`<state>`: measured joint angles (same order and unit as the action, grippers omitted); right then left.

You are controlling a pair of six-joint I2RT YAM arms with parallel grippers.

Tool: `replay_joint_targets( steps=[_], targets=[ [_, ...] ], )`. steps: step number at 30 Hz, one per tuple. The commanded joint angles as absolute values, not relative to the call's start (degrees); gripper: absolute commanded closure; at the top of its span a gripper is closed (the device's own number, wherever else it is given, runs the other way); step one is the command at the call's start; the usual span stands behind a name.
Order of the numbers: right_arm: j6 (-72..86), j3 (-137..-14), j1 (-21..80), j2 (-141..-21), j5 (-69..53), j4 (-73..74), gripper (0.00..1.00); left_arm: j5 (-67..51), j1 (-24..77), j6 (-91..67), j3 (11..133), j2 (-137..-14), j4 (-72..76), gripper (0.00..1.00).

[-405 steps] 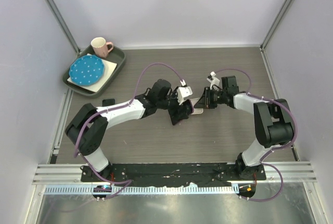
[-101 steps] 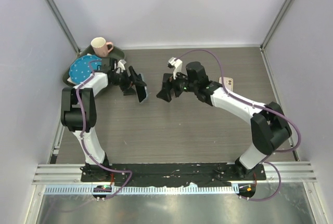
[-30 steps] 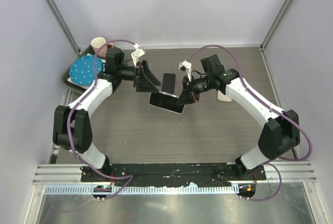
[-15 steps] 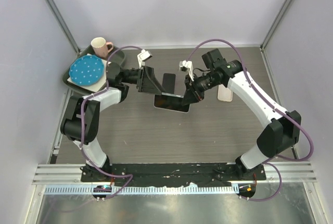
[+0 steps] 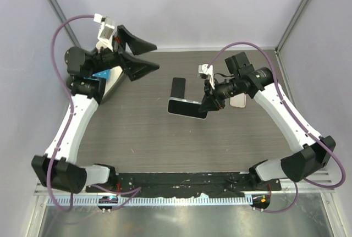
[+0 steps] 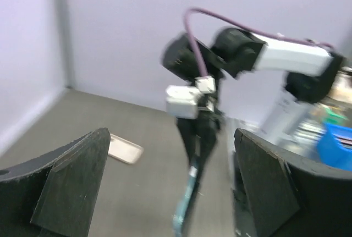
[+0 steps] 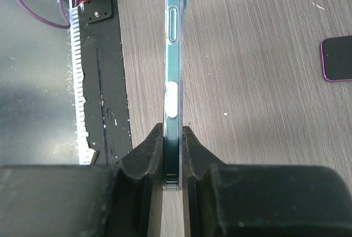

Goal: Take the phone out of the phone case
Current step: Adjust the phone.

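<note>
My right gripper (image 5: 208, 105) is shut on the short end of a dark phone with a teal edge (image 5: 184, 108) and holds it level above the table's middle. In the right wrist view the phone (image 7: 173, 55) stands edge-on between the fingers, side buttons showing. I cannot tell whether it is bare or cased. A second dark slab with a purple rim (image 5: 177, 88) lies flat just beyond it and shows at the right of the right wrist view (image 7: 336, 58). My left gripper (image 5: 157, 56) is open, empty and raised high at the far left. It looks across at the held phone (image 6: 187, 198).
A beige phone-sized slab (image 5: 238, 100) lies on the table beside the right arm and also shows in the left wrist view (image 6: 125, 149). A tray with a blue plate (image 5: 113, 83) sits at the far left, mostly hidden by the left arm. Walls enclose three sides.
My left arm has lifted up and swung back to the far left, away from the phone, jaws still open. My right gripper has drifted slightly right with the phone.
</note>
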<state>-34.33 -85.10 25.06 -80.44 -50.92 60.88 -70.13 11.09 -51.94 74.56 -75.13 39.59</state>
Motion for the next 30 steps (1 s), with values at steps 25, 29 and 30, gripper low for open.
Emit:
replay_joint_targets(
  steps=[25, 29, 30],
  targets=[
    [-48.9, -87.2, 25.5, -79.4, -53.2, 73.3, 0.99, -60.4, 25.1, 8.3, 68.1, -67.3, -25.7, 0.00],
    [-46.5, -88.2, 26.6, -79.3, -50.6, 71.0, 0.99, -58.5, 27.0, 12.0, 67.7, -68.1, -29.7, 0.00],
    [-45.5, -88.1, 26.8, -79.3, -50.2, 68.8, 0.99, -58.4, 27.7, 12.3, 67.4, -68.3, -30.0, 0.00]
  ],
)
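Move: Out in front, the held phone's middle lies about 10 cm to the right of the left hand, 4 cm back and 23 cm below. The right hand grips its right end, with the middle roughly 6 cm to this hand's left, level in reach and 3 cm lower. On the table, the dark phone lies some 26 cm ahead of the right hand, 8 cm left and 28 cm down; the phone case is 22 cm ahead, 23 cm right, equally low. Dropping about 17 cm after a brief rise, the open left hand then draws back some 6 cm, easing right towards the held phone's free end while its fingers tip roughly 25 degrees, from slightly up to slightly down. The right hand keeps its pinch on the phone and shifts it a little back, down and right, turning it slightly. ##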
